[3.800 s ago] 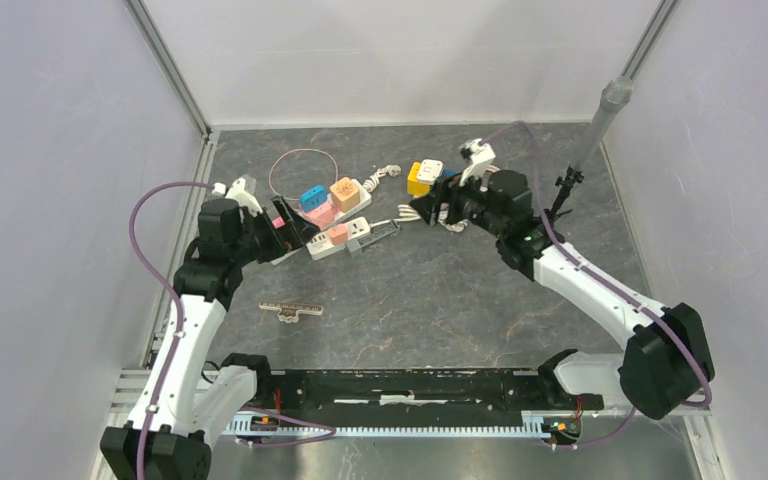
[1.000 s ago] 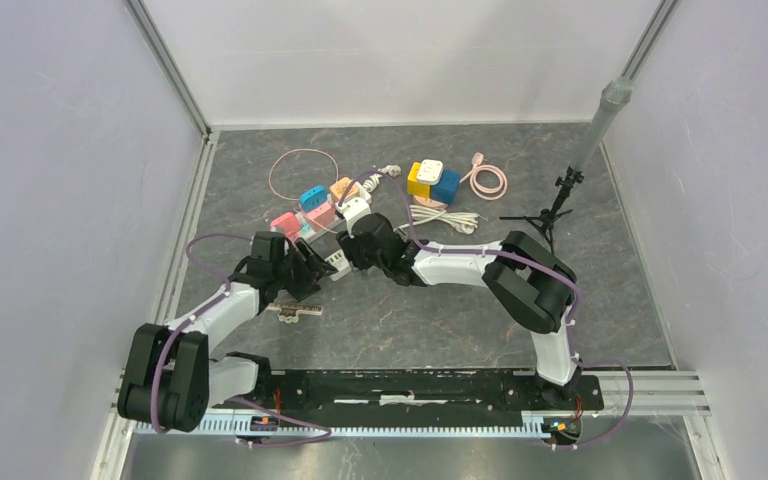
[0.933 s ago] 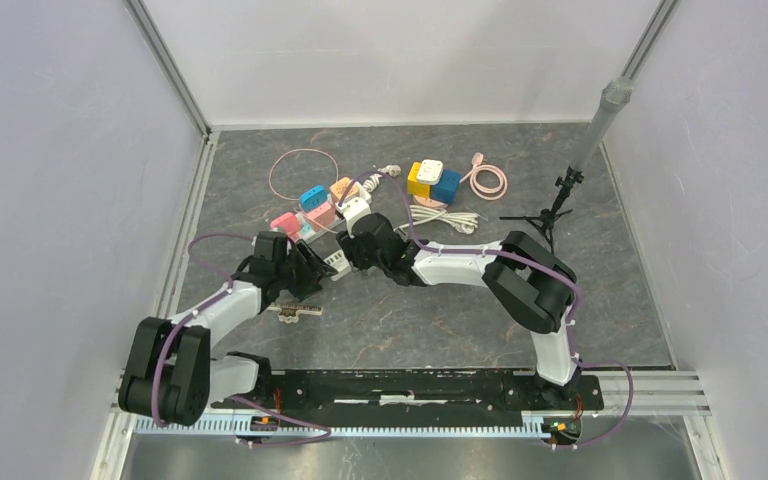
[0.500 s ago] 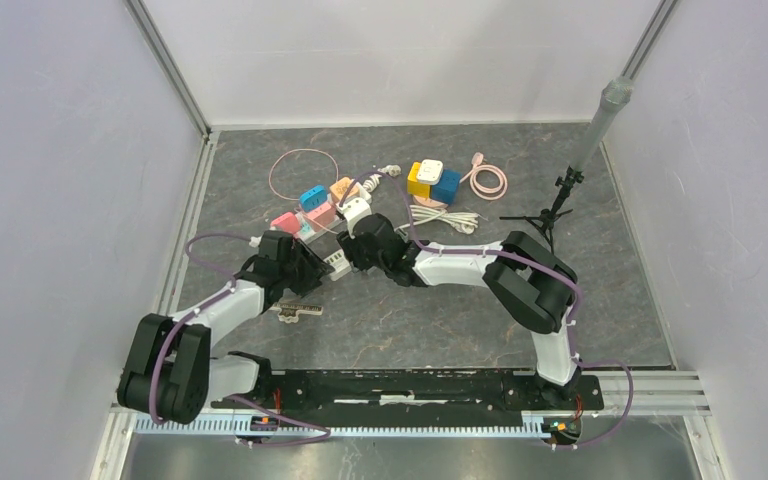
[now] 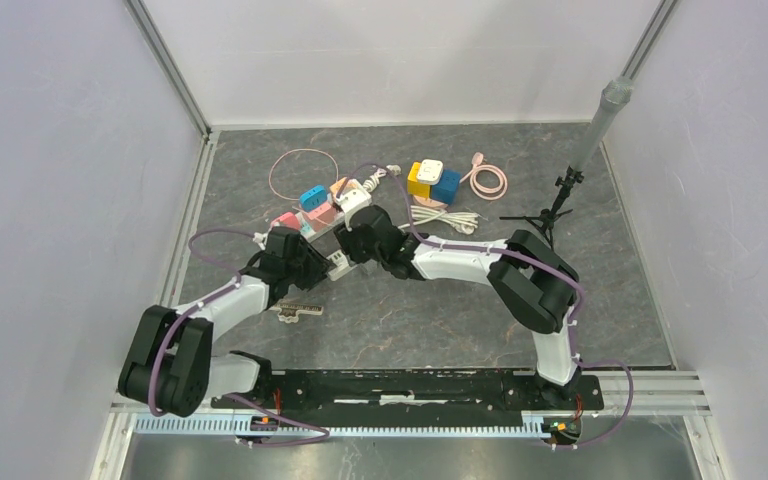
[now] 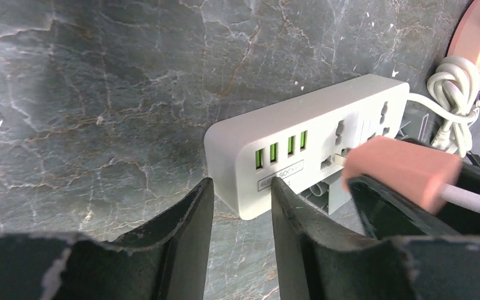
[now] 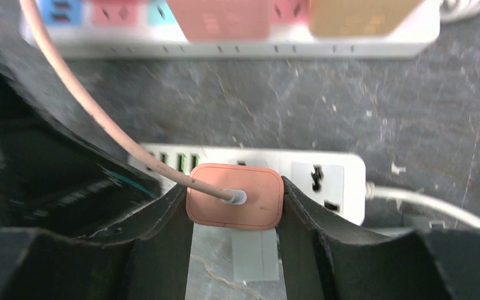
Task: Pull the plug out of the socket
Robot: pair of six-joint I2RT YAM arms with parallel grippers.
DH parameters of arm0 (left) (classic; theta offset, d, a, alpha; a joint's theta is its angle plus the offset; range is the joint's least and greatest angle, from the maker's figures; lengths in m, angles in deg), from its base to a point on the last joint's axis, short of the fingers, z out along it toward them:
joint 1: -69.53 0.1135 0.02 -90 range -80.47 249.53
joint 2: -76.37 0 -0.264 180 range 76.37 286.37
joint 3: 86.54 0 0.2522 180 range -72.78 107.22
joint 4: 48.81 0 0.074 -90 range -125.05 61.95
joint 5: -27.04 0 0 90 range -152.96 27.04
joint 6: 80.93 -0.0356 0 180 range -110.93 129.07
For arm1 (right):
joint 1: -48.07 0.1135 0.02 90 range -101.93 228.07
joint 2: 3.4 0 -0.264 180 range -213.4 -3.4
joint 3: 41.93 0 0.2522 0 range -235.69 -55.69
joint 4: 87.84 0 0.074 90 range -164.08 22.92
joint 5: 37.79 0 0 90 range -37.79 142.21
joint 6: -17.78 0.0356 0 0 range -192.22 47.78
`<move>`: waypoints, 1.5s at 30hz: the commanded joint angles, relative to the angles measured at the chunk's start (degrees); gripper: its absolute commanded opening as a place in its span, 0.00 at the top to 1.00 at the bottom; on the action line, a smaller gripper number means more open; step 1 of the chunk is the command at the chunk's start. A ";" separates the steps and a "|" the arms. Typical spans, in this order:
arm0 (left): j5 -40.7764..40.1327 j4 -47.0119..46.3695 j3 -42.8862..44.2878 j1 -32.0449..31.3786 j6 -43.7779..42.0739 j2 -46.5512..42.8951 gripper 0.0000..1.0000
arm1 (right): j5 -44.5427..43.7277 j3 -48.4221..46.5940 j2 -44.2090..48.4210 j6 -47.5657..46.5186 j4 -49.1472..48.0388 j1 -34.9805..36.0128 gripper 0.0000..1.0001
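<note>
A white socket strip [image 6: 300, 119] with green USB ports lies mid-table [image 5: 337, 263]. A pink plug [image 7: 256, 206] with a pink cable sits over one of its sockets, and my right gripper [image 7: 234, 185] is shut on it, a finger pressed to each side. In the left wrist view the plug [image 6: 406, 172] is blurred and stands slightly off the strip's face, with a pale prong showing between them. My left gripper [image 6: 242, 182] is at the strip's near end. Its jaws are narrow and straddle the end corner, with bare table visible in the gap.
A longer strip with coloured adapters [image 5: 320, 205] lies just behind [image 7: 225, 25]. A yellow-blue cube socket [image 5: 430, 180], a coiled pink cable [image 5: 487, 180], a small tripod [image 5: 557, 205] and a toothed bar [image 5: 295, 311] are also on the table. White cord is bundled at the strip's far end [image 6: 453, 119].
Both arms came down to the white strip. Over the last second my left jaws narrowed around its end, and my right wrist shifted slightly away, still holding the plug.
</note>
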 commanded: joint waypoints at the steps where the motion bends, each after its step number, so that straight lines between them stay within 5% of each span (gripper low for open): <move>1: -6.10 8.69 -0.36 -1.07 -0.26 4.65 0.56 | 1.23 -6.16 5.34 1.53 -3.30 0.00 1.00; 7: -5.43 9.97 0.89 -1.40 -0.61 3.69 0.57 | -2.82 -4.75 8.90 0.71 -3.10 -0.63 1.00; 14: -3.01 15.04 6.99 -1.52 -6.88 -12.67 0.44 | -4.98 -5.02 12.57 -1.94 3.91 -2.45 1.00; 19: -2.48 23.24 10.41 -1.44 -9.25 -24.28 0.41 | 1.34 -4.08 14.56 -4.61 11.26 -2.98 1.00; 26: -17.47 35.42 16.61 -1.44 -8.82 -35.93 0.36 | 19.25 -2.01 16.04 -9.74 19.81 -3.10 1.00; 33: -28.49 41.48 25.34 -1.35 -8.45 -33.75 0.26 | 25.97 3.34 18.33 -15.74 32.42 -2.75 1.00; 45: -26.65 40.43 27.20 -1.35 -7.52 -24.69 0.16 | 6.66 9.80 20.26 -14.39 50.95 -2.55 1.00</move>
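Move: The right fingers already grip the pink plug; the small white socket strip's middle is about 3 cm below that hand and 1 cm to its right. The pink cube is about 8 cm ahead and 6 cm left of the hand, the orange cube 12 cm ahead and 1 cm left, both about 3 cm lower. The left hand already holds the strip's USB end; the strip's middle is about 2 cm ahead, 5 cm right and 1 cm lower, the plug 3 cm ahead, 5 cm right and 3 cm higher. Keeping its grip, the right hand pulls the pink plug up about 10 cm off the small strip, then swings it back, right and down, roughly 15 cm back, towards the bare near table, the wrist rolling over. The left hand briefly keeps hold of the USB end, then opens wide, lets go and rises some 20 cm before easing slightly down, drifting left, away from the strip. ##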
